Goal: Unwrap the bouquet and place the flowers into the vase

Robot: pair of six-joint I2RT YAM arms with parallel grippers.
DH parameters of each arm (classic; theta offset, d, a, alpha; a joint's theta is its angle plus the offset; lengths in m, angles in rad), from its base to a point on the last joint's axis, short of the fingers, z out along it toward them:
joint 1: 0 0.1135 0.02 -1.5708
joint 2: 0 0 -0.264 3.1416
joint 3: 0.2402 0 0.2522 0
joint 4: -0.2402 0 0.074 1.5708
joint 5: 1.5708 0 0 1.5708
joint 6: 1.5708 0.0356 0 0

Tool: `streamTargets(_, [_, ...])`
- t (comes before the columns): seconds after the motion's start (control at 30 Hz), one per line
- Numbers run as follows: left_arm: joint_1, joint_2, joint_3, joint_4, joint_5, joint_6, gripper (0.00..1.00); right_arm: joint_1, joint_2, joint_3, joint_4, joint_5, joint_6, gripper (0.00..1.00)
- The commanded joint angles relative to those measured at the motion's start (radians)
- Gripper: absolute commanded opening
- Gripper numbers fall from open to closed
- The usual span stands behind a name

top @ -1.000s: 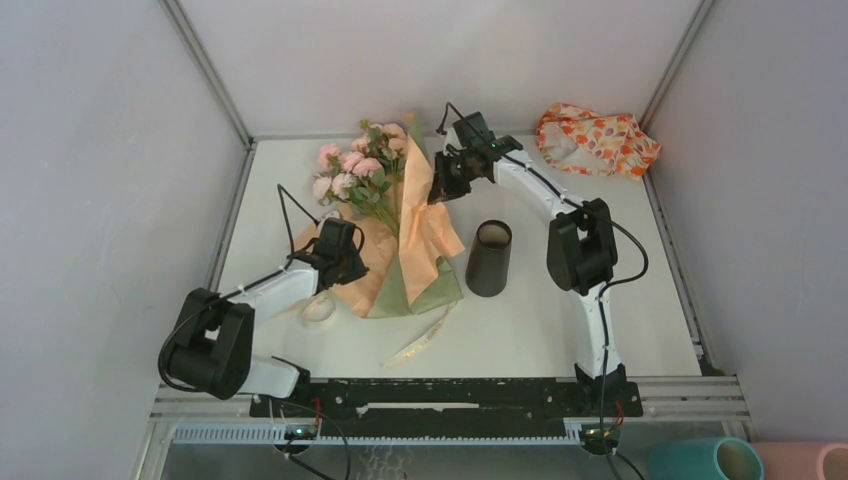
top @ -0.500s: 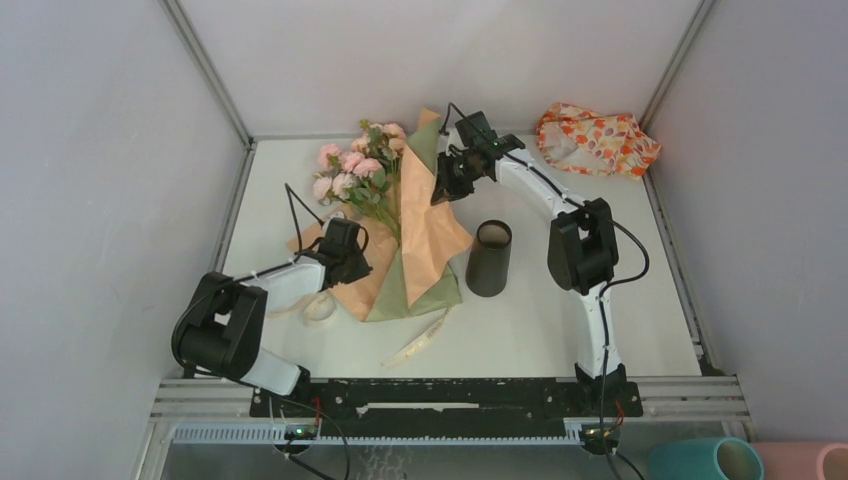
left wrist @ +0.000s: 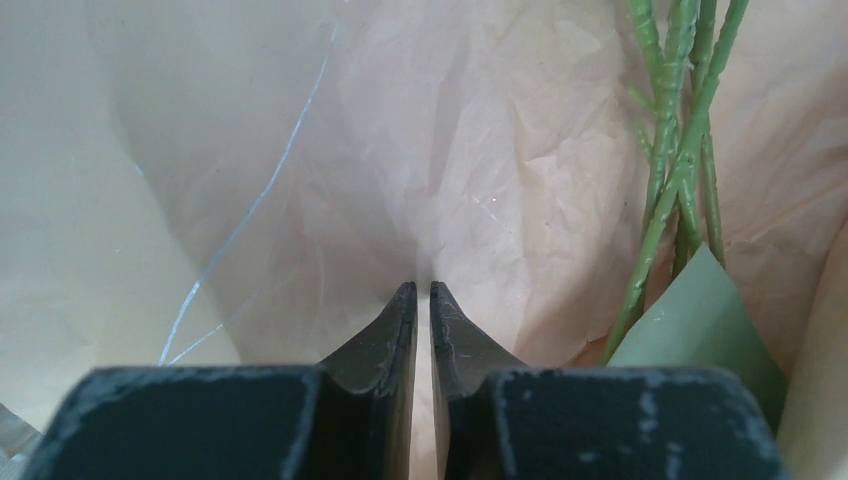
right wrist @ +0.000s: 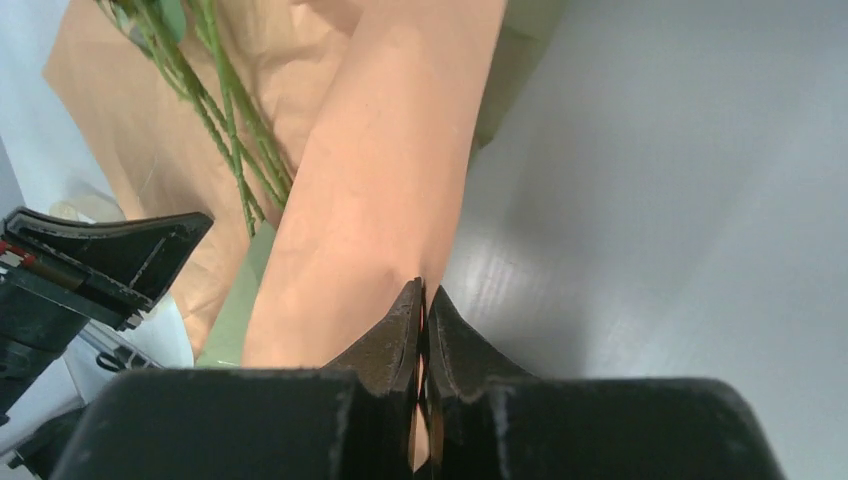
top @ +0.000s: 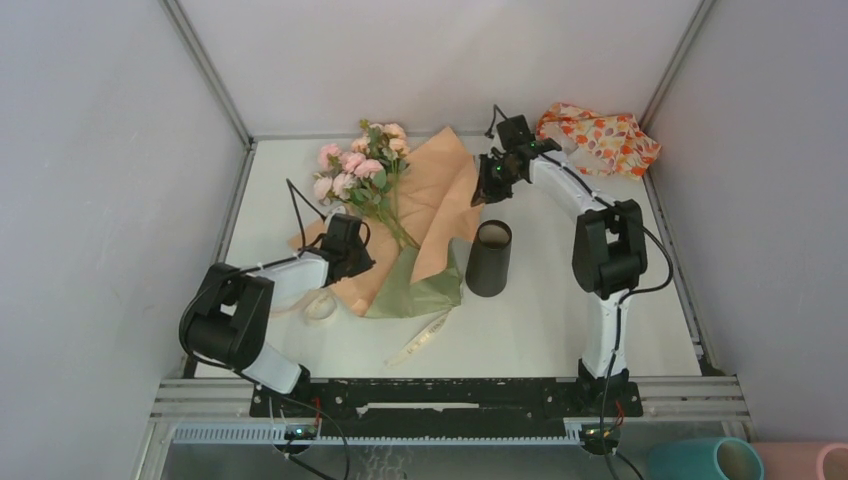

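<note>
The bouquet [top: 360, 168], pink and peach roses with green leaves, lies at the back of the table on its opened paper wrap [top: 430, 205]. Its green stems [left wrist: 660, 180] rest bare on the orange-brown sheet, with sage-green paper [left wrist: 690, 320] below them. My right gripper [top: 487, 192] [right wrist: 423, 290] is shut on the right edge of the orange sheet [right wrist: 380, 200] and holds it stretched to the right. On the wrap's left side, my left gripper [top: 352, 258] [left wrist: 422, 290] is shut, with its tips resting on the pale paper. The black vase [top: 489, 258] stands upright just right of the wrap.
The cream ribbon [top: 425, 338] lies loose in front of the wrap, and a pale coil [top: 318, 308] sits by the left arm. An orange-and-white cloth [top: 597, 138] is at the back right corner. Teal [top: 700, 460] and pink [top: 810, 462] cylinders lie below the table's near edge.
My right gripper has moved right, drawing the orange sheet off the flowers and spreading it wide. The left gripper has stayed on the wrap's left side.
</note>
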Motion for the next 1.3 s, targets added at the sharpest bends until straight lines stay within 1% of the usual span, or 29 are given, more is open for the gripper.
streamTargets(0.0, [0.018,0.060,-0.006,-0.048,-0.004,0.002,0.15,-0.047,-0.090,-0.021,0.037,0.028,0.032,0.11])
streamTargets(0.13, [0.037,0.067,-0.009,-0.050,-0.002,-0.002,0.15,-0.089,-0.079,-0.029,0.002,0.064,0.043,0.11])
streamTargets(0.3, [0.065,0.076,-0.012,-0.058,-0.011,0.002,0.14,-0.142,-0.031,-0.011,-0.084,0.175,0.039,0.08])
streamTargets(0.43, [0.104,0.081,-0.012,-0.070,-0.017,0.003,0.15,-0.169,-0.021,-0.011,-0.109,0.249,0.042,0.07])
streamTargets(0.53, [0.139,0.085,-0.012,-0.060,0.013,-0.008,0.13,-0.176,-0.034,-0.008,-0.116,0.292,0.045,0.07])
streamTargets(0.7, [0.149,0.096,0.025,-0.100,0.012,-0.049,0.13,-0.178,-0.044,0.002,-0.125,0.333,0.048,0.07])
streamTargets(0.93, [0.179,0.021,0.064,-0.157,-0.013,-0.107,0.14,-0.178,-0.045,0.019,-0.146,0.377,0.062,0.10])
streamTargets(1.03, [0.215,-0.005,0.066,-0.157,-0.001,-0.126,0.14,-0.178,-0.075,0.019,-0.141,0.401,0.064,0.14])
streamTargets(1.13, [0.272,-0.014,0.076,-0.164,0.015,-0.130,0.14,-0.176,-0.117,0.018,-0.135,0.413,0.066,0.25])
streamTargets(1.27, [0.335,-0.050,0.080,-0.166,0.039,-0.142,0.14,-0.164,-0.189,0.019,-0.127,0.428,0.070,0.34])
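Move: The peach paper's edge is already in the right fingers. The bare table it is drawn towards lies about 14 cm to that hand's right, 1 cm farther out and 10 cm below; the vase is some 14 cm back and 2 cm right, the flower stems about 20 cm left, level fore and aft. From the left hand, low over the paper, its left edge is about 13 cm left and level, the stems 10 cm ahead and 7 cm right, the ribbon coil 9 cm back and 12 cm left. The pinched paper edge is drawn about 14 cm right past the vase's far side, rising slightly before dipping some 3 cm; the right wrist turns nearly 30 degrees, partly clockwise, and its fingers begin opening at the end. Fingertips seemingly resting on the paper, the nearly shut left hand slides some 3 cm forward, then sweeps left towards the paper's left edge, turning counter-clockwise. ##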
